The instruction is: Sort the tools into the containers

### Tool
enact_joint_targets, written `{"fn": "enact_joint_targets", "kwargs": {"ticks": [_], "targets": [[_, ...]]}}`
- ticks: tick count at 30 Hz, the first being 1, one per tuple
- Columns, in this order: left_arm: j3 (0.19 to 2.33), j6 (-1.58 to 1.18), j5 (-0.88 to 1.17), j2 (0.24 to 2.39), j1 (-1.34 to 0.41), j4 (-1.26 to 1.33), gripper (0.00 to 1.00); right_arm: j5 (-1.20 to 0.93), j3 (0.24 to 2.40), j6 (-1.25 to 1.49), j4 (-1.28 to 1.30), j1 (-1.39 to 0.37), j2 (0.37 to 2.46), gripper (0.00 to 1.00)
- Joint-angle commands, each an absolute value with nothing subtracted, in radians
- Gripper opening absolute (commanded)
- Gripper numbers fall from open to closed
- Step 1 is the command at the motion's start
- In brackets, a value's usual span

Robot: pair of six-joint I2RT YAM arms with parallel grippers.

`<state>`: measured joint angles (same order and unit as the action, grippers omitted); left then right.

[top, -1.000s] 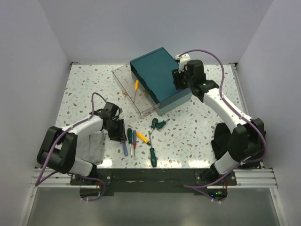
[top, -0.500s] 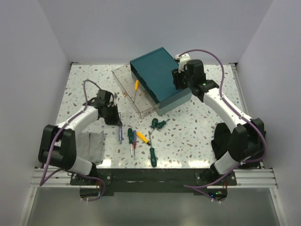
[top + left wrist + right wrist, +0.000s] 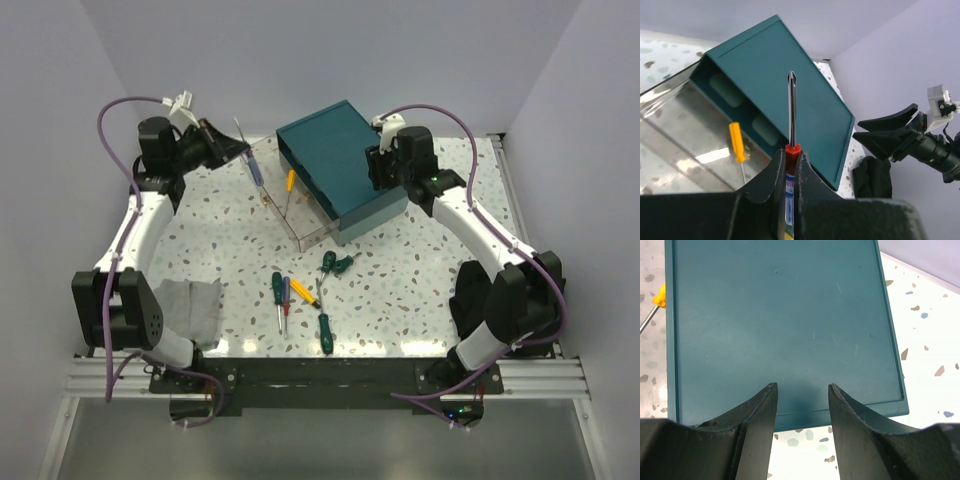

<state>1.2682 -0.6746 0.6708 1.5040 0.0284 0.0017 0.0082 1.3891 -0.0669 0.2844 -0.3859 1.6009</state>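
My left gripper (image 3: 236, 150) is raised at the far left and shut on a blue-and-red-handled screwdriver (image 3: 256, 172), just left of the open clear drawer (image 3: 275, 212). In the left wrist view its steel shaft (image 3: 791, 110) sticks up from between the fingers, in front of the teal box (image 3: 805, 110). One yellow-handled screwdriver (image 3: 290, 181) (image 3: 736, 142) lies in the drawer (image 3: 680, 125). My right gripper (image 3: 378, 168) (image 3: 802, 390) hangs open over the teal box (image 3: 335, 160) (image 3: 775, 315), gripping nothing. Several screwdrivers lie on the table: green (image 3: 277, 288) (image 3: 324, 332) (image 3: 328, 262), yellow (image 3: 303, 292).
A grey folded cloth (image 3: 195, 310) lies at the near left beside the left arm's base. The pulled-out drawer reaches towards the table's middle. White walls close in the table on three sides.
My left gripper shut on the blue-and-red screwdriver among the tools near the front, lifted it and carried it up to the far left by the drawer. The right arm stayed still.
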Motion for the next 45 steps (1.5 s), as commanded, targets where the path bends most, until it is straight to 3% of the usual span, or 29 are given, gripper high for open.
{"fn": "enact_joint_targets", "kwargs": {"ticks": [1,8,10,12,16,24,30,36,45], "targets": [[1.322,-0.824,0.765,1.632,-0.020,0.190,0.00,0.003,1.391,-0.048,0.253,-0.385,1.575,0.49],[1.359,-0.844,0.758,1.758,-0.116,0.189,0.00,0.014,1.364,-0.077,0.264,-0.385,1.543,0.49],[1.361,-0.827,0.741,1.752,-0.126,0.175,0.12,0.012,1.361,-0.080,0.265,-0.385,1.537,0.49],[1.355,-0.810,0.727,1.730,-0.126,0.153,0.35,0.018,1.358,-0.084,0.262,-0.385,1.532,0.49],[1.335,-0.681,0.675,1.587,-0.109,0.034,0.52,0.020,1.353,-0.090,0.262,-0.385,1.529,0.49],[0.990,-0.444,0.453,1.307,-0.153,-0.291,0.49,0.012,1.347,-0.081,0.259,-0.385,1.551,0.49],[0.692,-0.422,0.391,1.232,-0.179,-0.324,0.47,0.003,1.345,-0.069,0.264,-0.385,1.565,0.49],[0.607,-0.459,0.385,1.273,-0.233,-0.233,0.49,0.003,1.332,-0.063,0.265,-0.383,1.565,0.49],[0.656,-0.526,0.358,1.396,-0.271,-0.227,0.49,0.003,1.313,-0.054,0.258,-0.385,1.555,0.49]]}}
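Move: The left hand still grips the red-and-blue screwdriver high above the left rim of the pulled-out drawer, whose middle is about level ahead, 8 cm to its right and 27 below; the yellow-handled screwdriver lies there, and the teal box's middle is about 21 cm right. The next pick, the dark green screwdriver, is some 26 cm back, 5 right and 28 below, the blue one 2 cm right of it. From the right hand the drawer is some 19 cm left and 20 below. The left hand carries the red-and-blue screwdriver about 8 cm right and 8 cm down over the drawer, tipping its fingers slightly lower, then opens to about half and lets the tool go from well above the drawer floor. With the fingers staying open it lifts some 6 cm, draws back about 20 cm towards the dark green screwdriver and drops steeply beside its handle, pitching the fingers down a further 20 degrees or so, while the open right hand sinks about 2 cm over the teal box. ##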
